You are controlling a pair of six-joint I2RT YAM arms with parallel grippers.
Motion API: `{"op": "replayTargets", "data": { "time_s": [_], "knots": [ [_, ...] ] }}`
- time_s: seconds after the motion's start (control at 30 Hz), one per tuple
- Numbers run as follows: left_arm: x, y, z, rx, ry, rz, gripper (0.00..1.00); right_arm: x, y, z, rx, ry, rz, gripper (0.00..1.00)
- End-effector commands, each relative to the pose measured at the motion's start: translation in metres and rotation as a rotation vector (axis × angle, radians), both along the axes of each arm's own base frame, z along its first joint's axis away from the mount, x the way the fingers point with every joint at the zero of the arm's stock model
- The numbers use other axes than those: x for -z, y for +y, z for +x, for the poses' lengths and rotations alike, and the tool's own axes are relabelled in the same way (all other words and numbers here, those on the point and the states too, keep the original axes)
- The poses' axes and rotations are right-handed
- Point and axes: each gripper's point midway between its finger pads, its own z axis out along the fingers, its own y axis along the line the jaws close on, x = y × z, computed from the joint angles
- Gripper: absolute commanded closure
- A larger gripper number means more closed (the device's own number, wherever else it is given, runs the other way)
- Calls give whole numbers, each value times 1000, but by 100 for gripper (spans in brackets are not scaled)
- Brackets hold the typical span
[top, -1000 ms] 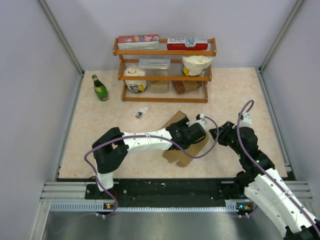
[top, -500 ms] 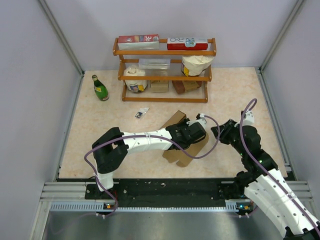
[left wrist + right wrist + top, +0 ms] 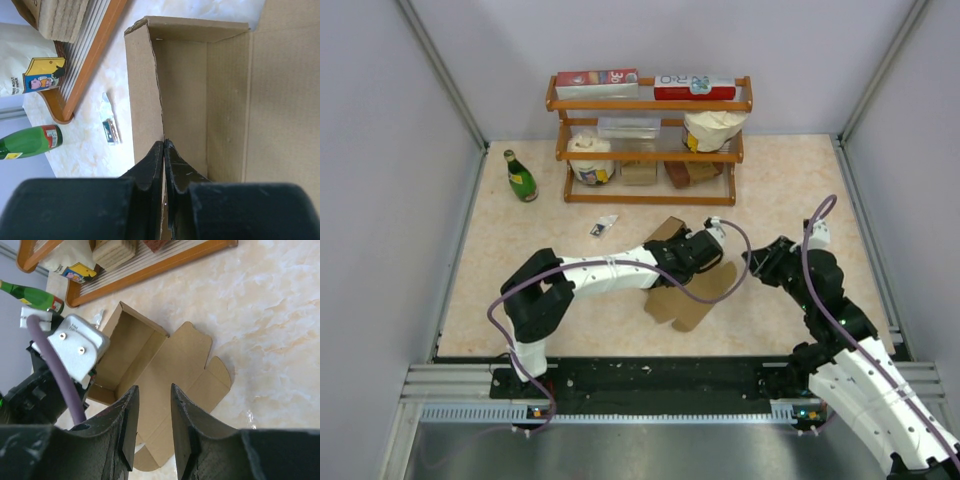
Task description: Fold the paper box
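Observation:
The paper box (image 3: 692, 301) is plain brown cardboard lying at the table's middle, partly formed, with flat flaps spread toward the near side. In the left wrist view its upright side wall (image 3: 144, 85) stands beside the open tray (image 3: 225, 90). My left gripper (image 3: 164, 143) is shut on that wall's top edge, one finger on each face. In the top view the left gripper (image 3: 705, 246) sits over the box's far end. My right gripper (image 3: 153, 390) is open with nothing between its fingers. It hovers above the box's flat flaps (image 3: 175, 365), to the right of the box (image 3: 756, 266).
A wooden rack (image 3: 650, 198) with cartons, tubs and bags stands at the back. A green bottle (image 3: 520, 176) is at the back left. A small packet (image 3: 603, 226) lies between rack and box. Grey walls enclose the table on three sides.
My left gripper has closed on the box's side wall and shifted slightly toward the rack. The right arm has barely moved.

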Motion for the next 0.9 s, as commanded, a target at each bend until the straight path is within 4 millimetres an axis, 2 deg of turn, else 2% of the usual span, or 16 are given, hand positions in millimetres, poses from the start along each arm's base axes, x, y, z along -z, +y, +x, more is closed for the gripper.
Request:
{"op": "replayTargets", "data": {
  "time_s": [0.0, 0.03, 0.1, 0.17, 0.53, 0.73, 0.87],
  "knots": [
    [-15, 5, 13, -11, 3, -70, 93, -35, -1, 6, 6, -87, 18, 69],
    [-16, 8, 15, -17, 2, -72, 92, -35, -2, 6, 6, -87, 18, 68],
    [-19, 12, 18, -23, -4, -72, 82, -35, -1, 6, 5, -85, 18, 68],
    [-22, 15, 22, -29, -13, -71, 78, -34, -1, 6, 5, -85, 18, 68],
    [-21, 36, 44, -77, 3, -90, 77, -33, 1, 6, -9, -81, 8, 68],
    [-23, 41, 48, -85, 3, -97, 71, -34, 1, 7, -9, -82, 7, 67],
    [-19, 46, 53, -95, 25, -114, 73, -38, 2, 6, -17, -88, 9, 67]
  ]
}}
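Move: The paper box's far-left wall is between the left fingers; the box's middle lies about 8 cm back, 5 cm to the right and 4 cm below that hand. The small packet is some 14 cm left of the left hand and 3 cm ahead; the rack's bottom rail is about 9 cm ahead and 3 cm left. From the right hand, the box's middle is roughly 15 cm left, 3 cm back and 11 cm lower. The box's far-left wall is shoved outward as the left hand travels forward and left in equal measure, about 6 to 7 cm in all, towards the packet and the rack, turning slightly counter-clockwise. On the way the left fingers part from nearly shut to under a third open, still astride the wall, with the inner finger against it. ##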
